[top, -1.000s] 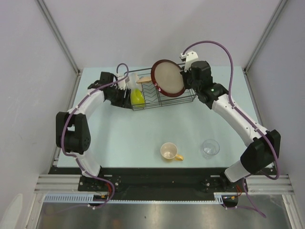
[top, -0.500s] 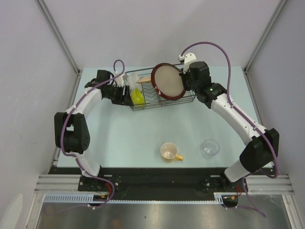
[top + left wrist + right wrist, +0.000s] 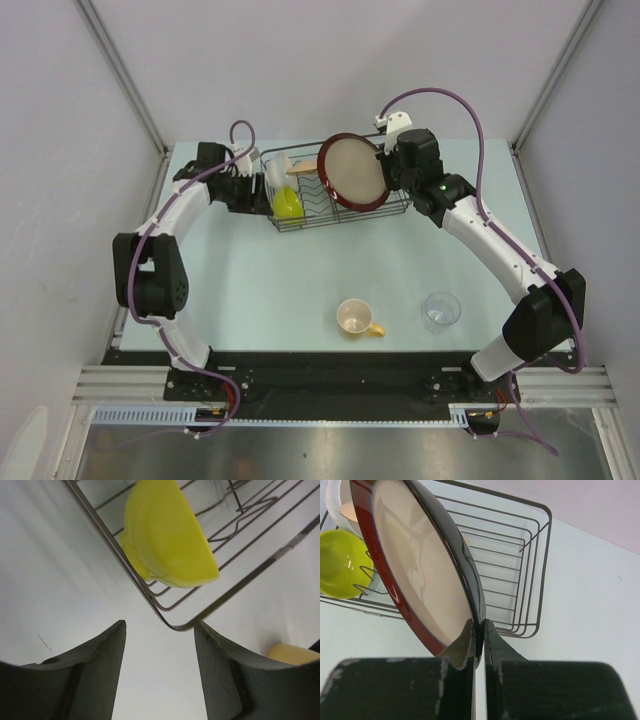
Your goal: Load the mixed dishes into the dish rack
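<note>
The black wire dish rack point(image 3: 400, 206) stands at the table's far middle. In its left end a lime-green bowl point(image 3: 288, 203) stands on edge, with a white bowl point(image 3: 277, 172) and a beige plate point(image 3: 303, 170) behind it. My right gripper point(image 3: 385, 165) is shut on the rim of the dark-red-rimmed tan plate point(image 3: 352, 170), held on edge over the rack's right half; the right wrist view shows the plate point(image 3: 415, 565) pinched at my gripper point(image 3: 479, 625). My left gripper point(image 3: 252, 186) is open and empty just outside the rack's left corner point(image 3: 150, 597), facing the green bowl point(image 3: 165, 535).
A cream cup with a yellow handle point(image 3: 355, 318) lies on the near middle of the table. A small clear glass point(image 3: 441, 310) stands to its right. Grey walls close in the table at the back and sides.
My left gripper has moved up and back slightly, still beside the rack's left end. My right gripper has shifted the red-rimmed plate slightly toward the rack.
</note>
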`<state>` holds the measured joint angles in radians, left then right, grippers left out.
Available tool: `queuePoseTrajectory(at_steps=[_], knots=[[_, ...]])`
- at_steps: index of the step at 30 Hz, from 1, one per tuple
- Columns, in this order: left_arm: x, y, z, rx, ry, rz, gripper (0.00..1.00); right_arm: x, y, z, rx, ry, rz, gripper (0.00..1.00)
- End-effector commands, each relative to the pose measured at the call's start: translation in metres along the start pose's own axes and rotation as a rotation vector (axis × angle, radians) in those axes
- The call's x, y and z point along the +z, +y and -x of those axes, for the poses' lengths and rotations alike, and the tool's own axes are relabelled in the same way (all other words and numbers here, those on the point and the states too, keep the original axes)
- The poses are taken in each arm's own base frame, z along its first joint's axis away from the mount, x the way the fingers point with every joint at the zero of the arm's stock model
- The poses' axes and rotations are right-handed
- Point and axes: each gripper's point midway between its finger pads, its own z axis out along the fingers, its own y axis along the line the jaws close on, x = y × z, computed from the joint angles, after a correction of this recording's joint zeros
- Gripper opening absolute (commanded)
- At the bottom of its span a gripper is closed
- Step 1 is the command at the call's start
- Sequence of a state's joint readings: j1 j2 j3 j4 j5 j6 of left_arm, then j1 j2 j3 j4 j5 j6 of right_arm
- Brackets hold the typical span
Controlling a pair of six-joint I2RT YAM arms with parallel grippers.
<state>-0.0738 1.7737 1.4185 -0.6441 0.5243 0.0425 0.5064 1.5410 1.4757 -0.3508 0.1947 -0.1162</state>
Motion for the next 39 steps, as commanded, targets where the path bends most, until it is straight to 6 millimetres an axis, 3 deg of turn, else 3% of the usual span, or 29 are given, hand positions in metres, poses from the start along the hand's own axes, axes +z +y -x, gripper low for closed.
queuePoseTrajectory(at_steps=[1, 11, 24, 26, 29, 33, 34, 39], knots=[[-0.005, 0.012, 0.038, 0.026, -0.095, 0.068, 0.61, -0.023, -0.007, 0.078, 0.081, -0.246, -0.008, 0.00], [0.007, 0.045, 0.014, 0.004, -0.028, 0.214, 0.61, -0.032, -0.015, 0.086, 0.084, -0.276, -0.024, 0.00], [0.031, 0.018, -0.015, 0.107, 0.095, 0.174, 0.63, -0.056, -0.026, 0.115, 0.079, -0.350, -0.051, 0.00], [0.036, 0.022, -0.020, 0.100, 0.107, 0.188, 0.62, -0.060, -0.028, 0.118, 0.077, -0.356, -0.056, 0.00], [0.038, 0.023, -0.023, 0.088, 0.105, 0.188, 0.53, -0.063, -0.029, 0.118, 0.077, -0.355, -0.058, 0.00], [0.039, 0.020, -0.026, 0.090, 0.112, 0.177, 0.18, -0.065, -0.029, 0.117, 0.077, -0.352, -0.059, 0.00], [0.039, 0.021, -0.027, 0.095, 0.116, 0.176, 0.13, -0.065, -0.029, 0.117, 0.075, -0.352, -0.060, 0.00], [0.036, 0.023, -0.037, 0.131, 0.146, 0.175, 0.10, -0.066, -0.031, 0.117, 0.055, -0.351, -0.069, 0.00]])
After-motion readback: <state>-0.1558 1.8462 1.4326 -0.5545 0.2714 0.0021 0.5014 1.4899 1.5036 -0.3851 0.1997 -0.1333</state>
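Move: The rack's left rim, near its front corner, is roughly 3 cm to the left hand's right, 2 cm ahead and 3 cm below. The yellow bowl leans inside it about 6 cm to the right, 3 cm ahead and 6 cm down; the white bowls stand some 9 cm ahead and 5 cm right. From the right hand, already gripping the red-rimmed plate, the rack's middle is around 10 cm left, 1 cm ahead and 23 cm below. Bring the open left gripper forward and a little left about 3 cm beside the rack's left rim, then down and right some 3 cm, rolling its left side up about 10 degrees, and close the fingers to pinch the rim near the front corner, easing slightly forward and left. Keep the right gripper shut on the plate, holding nearly still, then raise it about 3 cm. ##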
